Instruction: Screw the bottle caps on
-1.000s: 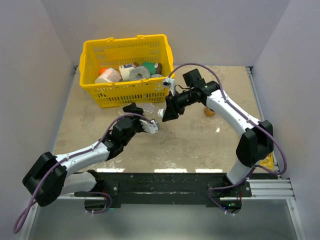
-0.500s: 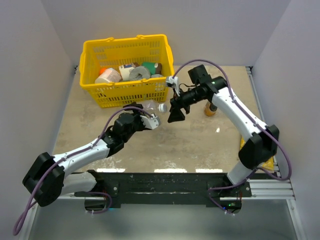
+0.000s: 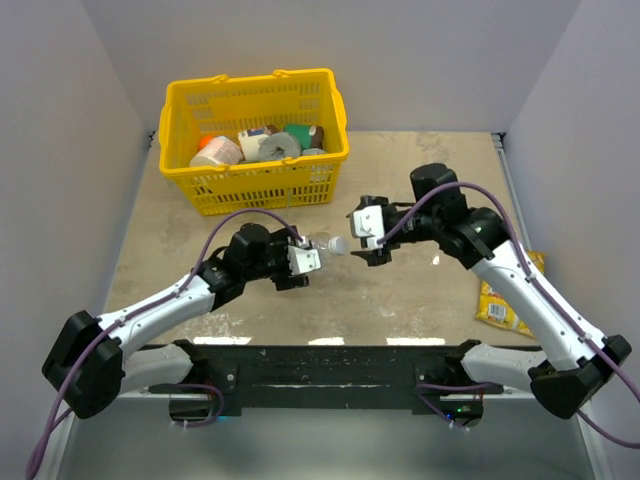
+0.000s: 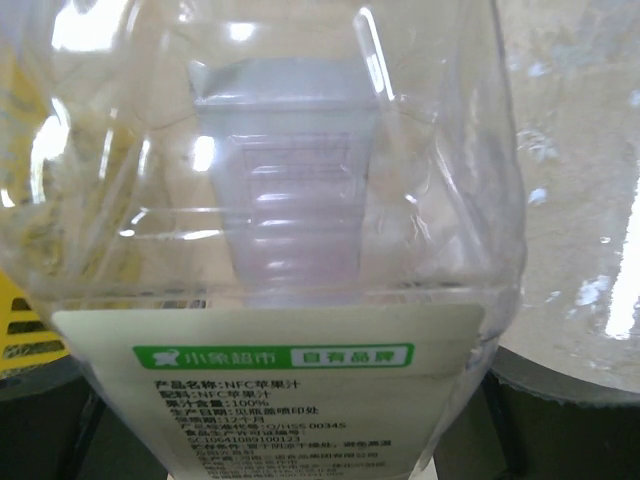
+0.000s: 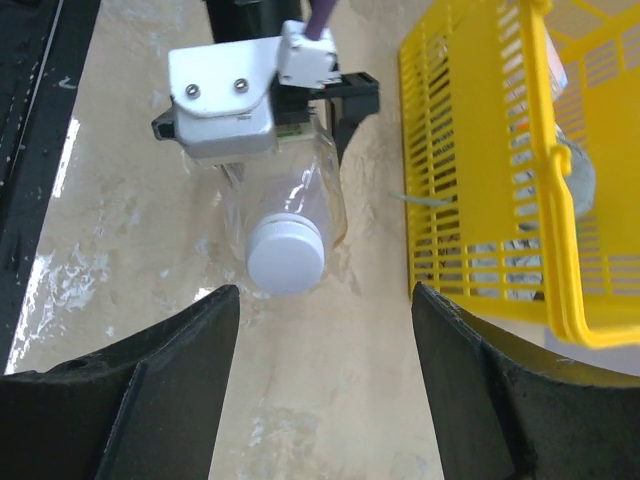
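My left gripper (image 3: 303,262) is shut on the clear ribbed bottle (image 3: 320,246), holding it level above the table with its neck pointing right. A white cap (image 3: 339,244) sits on the neck. In the left wrist view the bottle (image 4: 290,250) and its label fill the picture, with the far-side label showing through the plastic. My right gripper (image 3: 368,236) stands open just right of the cap, not touching it. In the right wrist view the cap (image 5: 286,255) faces me beyond the spread fingers (image 5: 150,390), in front of the left gripper (image 5: 260,120).
A yellow basket (image 3: 330,120) with several packaged goods stands at the back left, its wall (image 5: 480,170) close to the bottle. A yellow snack packet (image 3: 505,300) lies at the right edge of the table.
My right gripper has opened, let go of the cap and drawn back slightly to the right and up. The left arm has carried the bottle slightly right and nearer.
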Robot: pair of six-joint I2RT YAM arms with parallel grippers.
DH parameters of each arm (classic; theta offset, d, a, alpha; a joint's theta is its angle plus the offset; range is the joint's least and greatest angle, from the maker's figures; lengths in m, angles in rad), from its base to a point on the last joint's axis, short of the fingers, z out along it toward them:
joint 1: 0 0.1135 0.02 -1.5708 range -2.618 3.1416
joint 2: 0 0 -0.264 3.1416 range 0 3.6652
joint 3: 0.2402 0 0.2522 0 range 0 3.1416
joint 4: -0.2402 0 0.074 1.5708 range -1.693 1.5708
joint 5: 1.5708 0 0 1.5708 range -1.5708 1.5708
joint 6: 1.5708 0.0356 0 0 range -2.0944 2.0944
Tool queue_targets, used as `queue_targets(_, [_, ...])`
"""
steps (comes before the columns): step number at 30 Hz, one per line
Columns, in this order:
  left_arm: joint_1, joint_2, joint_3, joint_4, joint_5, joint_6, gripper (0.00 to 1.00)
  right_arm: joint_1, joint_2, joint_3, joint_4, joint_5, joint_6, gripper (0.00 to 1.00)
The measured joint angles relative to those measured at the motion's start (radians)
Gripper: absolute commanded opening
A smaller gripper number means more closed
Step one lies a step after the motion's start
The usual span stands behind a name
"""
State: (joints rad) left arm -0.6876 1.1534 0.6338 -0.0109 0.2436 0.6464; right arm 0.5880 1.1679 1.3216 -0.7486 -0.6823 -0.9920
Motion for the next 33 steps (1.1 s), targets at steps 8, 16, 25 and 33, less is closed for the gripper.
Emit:
queue_targets(8, [0.014,-0.003,0.035,-0.039,0.121,-0.019,0.00,0.051,0.047,-0.008,-0.051,0.002,-0.178,0.67])
queue_targets(16, [0.026,-0.003,0.049,-0.056,0.159,-0.024,0.00,0.075,0.055,-0.008,-0.067,-0.001,-0.224,0.66])
queue_targets(25, [0.026,-0.003,0.060,-0.066,0.182,-0.012,0.00,0.087,0.097,-0.007,-0.066,-0.001,-0.223,0.50])
queue_targets(33, [0.026,-0.003,0.063,-0.064,0.192,0.002,0.00,0.100,0.107,0.014,-0.079,-0.008,-0.224,0.05])
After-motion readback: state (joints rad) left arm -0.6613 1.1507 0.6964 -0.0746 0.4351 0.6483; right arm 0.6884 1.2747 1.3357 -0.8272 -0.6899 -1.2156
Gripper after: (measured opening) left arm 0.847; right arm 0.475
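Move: The white cap, already sitting on the clear bottle's mouth, is about 5 cm to the left of the open right hand and 6 cm below, about level with it fore and aft. From the left hand, which holds the bottle's body, the cap lies roughly 6 cm right, 1 cm ahead and 9 cm up. The yellow basket's middle is some 18 cm ahead and 18 cm left of the right hand, and the orange-drink bottle 10 cm ahead and 16 cm right, both roughly 18 cm lower. The right hand sinks and reaches left, with a slight draw back, about 5 cm in all, turning some 10 degrees counter-clockwise, until its open fingers straddle the white cap, then they close and pinch it by its sides. Meanwhile the left hand keeps its hold on the tilted clear bottle and brings the mouth to meet them, easing about 3 cm up, right and back while turning a little clockwise. ##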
